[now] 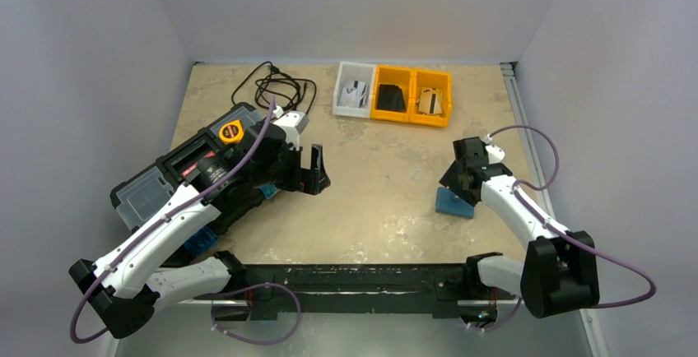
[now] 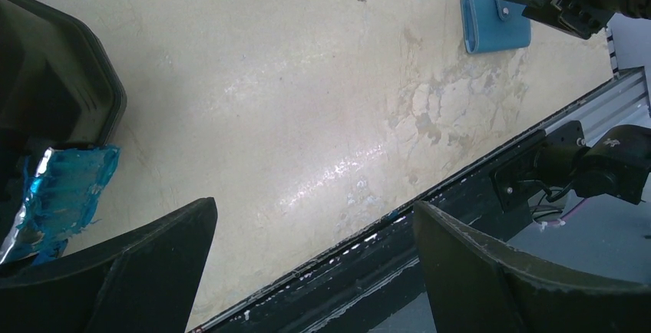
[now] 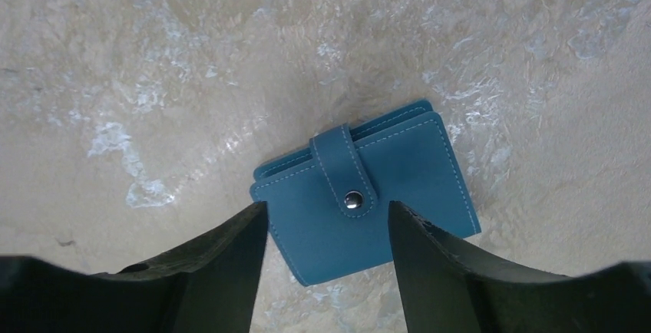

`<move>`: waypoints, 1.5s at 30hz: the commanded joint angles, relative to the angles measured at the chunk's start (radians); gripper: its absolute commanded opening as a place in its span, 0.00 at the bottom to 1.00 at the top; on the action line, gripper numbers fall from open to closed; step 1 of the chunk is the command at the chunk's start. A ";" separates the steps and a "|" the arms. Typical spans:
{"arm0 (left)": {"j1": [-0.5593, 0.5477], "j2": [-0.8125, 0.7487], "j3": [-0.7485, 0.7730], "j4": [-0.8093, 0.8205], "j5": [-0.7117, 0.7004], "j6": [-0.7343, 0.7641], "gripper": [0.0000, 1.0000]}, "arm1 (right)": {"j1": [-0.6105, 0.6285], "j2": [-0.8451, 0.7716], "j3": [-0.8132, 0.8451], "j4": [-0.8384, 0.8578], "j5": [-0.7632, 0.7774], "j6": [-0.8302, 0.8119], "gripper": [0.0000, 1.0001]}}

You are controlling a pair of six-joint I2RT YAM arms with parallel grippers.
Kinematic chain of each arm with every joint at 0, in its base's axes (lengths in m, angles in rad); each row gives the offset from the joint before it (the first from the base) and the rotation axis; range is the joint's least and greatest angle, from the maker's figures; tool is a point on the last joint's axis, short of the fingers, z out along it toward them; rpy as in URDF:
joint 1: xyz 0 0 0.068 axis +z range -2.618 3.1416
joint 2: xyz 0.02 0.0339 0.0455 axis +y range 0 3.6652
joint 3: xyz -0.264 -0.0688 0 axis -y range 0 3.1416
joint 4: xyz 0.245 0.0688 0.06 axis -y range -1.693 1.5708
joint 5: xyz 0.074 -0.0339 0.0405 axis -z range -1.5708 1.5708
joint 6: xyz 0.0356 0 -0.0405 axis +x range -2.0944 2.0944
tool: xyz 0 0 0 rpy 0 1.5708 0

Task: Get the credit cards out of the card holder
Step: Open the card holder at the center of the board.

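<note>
The card holder [image 3: 399, 187] is a teal-blue wallet lying flat on the table at the right [image 1: 453, 203], folded shut with its snap strap fastened. My right gripper [image 3: 326, 209] hovers over its near half, open, one finger at its edge and one over its middle, holding nothing. In the left wrist view the card holder [image 2: 495, 22] shows far off. Credit cards lie in the bins at the back: a pale one [image 1: 355, 94], a black one [image 1: 391, 98] and a tan one [image 1: 428, 100]. My left gripper [image 1: 317, 172] is open and empty beside the toolbox, over bare table [image 2: 315, 204].
A large black toolbox [image 1: 189, 180] with a yellow tape measure [image 1: 231, 132] on it lies at the left. A black cable [image 1: 276, 85] is coiled behind it. A blue foil packet [image 2: 61, 187] pokes out under the toolbox. A black rail [image 1: 354, 279] runs along the near edge.
</note>
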 commanded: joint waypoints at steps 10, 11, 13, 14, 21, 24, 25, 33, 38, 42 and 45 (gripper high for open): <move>0.002 -0.021 -0.015 0.018 0.018 -0.030 1.00 | -0.067 0.069 -0.084 0.133 -0.027 0.032 0.37; 0.002 -0.020 -0.017 0.017 0.018 -0.030 1.00 | -0.068 0.073 -0.088 0.138 -0.038 0.033 0.33; 0.001 -0.019 -0.018 0.019 0.018 -0.034 1.00 | -0.066 0.080 -0.097 0.149 -0.059 0.035 0.23; 0.001 -0.017 -0.019 0.019 0.018 -0.038 1.00 | -0.067 0.082 -0.101 0.154 -0.072 0.036 0.17; 0.002 -0.014 -0.052 0.027 0.016 -0.065 1.00 | -0.060 -0.007 -0.205 0.208 -0.237 0.103 0.00; 0.002 -0.014 -0.084 0.044 0.023 -0.083 1.00 | -0.005 -0.088 -0.258 0.230 -0.317 0.216 0.00; 0.002 -0.013 -0.093 0.051 0.029 -0.089 1.00 | 0.015 -0.116 -0.271 0.235 -0.321 0.270 0.00; 0.002 -0.001 -0.161 0.093 0.076 -0.121 1.00 | 0.385 -0.114 -0.233 0.329 -0.308 0.706 0.00; -0.001 0.017 -0.218 0.160 0.143 -0.138 0.97 | 0.505 -0.021 -0.132 0.398 -0.312 0.798 0.00; -0.030 0.044 -0.263 0.235 0.197 -0.161 0.85 | 0.522 0.008 -0.086 0.416 -0.319 0.803 0.00; -0.068 0.085 -0.280 0.273 0.206 -0.181 0.72 | 0.523 -0.018 -0.080 0.399 -0.321 0.795 0.00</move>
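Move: The blue card holder lies just under the right hand, its middle about 2 cm to the right, level fore and aft and some 4 cm below. The right orange bin stands about 35 cm ahead of this hand and 1 cm to its left, the middle orange bin about 37 cm ahead and 16 cm left, both some 3 cm lower. From the left hand the card holder is roughly 39 cm to the right, 4 cm ahead and 21 cm below. The right hand sinks about 3 cm onto the card holder, closes its half-open fingers on the strap by the snap, then carries the holder some 23 cm left towards the middle of the board, drawing it slightly back, lifting late and rolling about 40 degrees so the fingertips swing to point left. Late on, the left hand drops about 8 cm towards the arriving holder, easing a little back and right, its wide-open fingers just starting to narrow. ##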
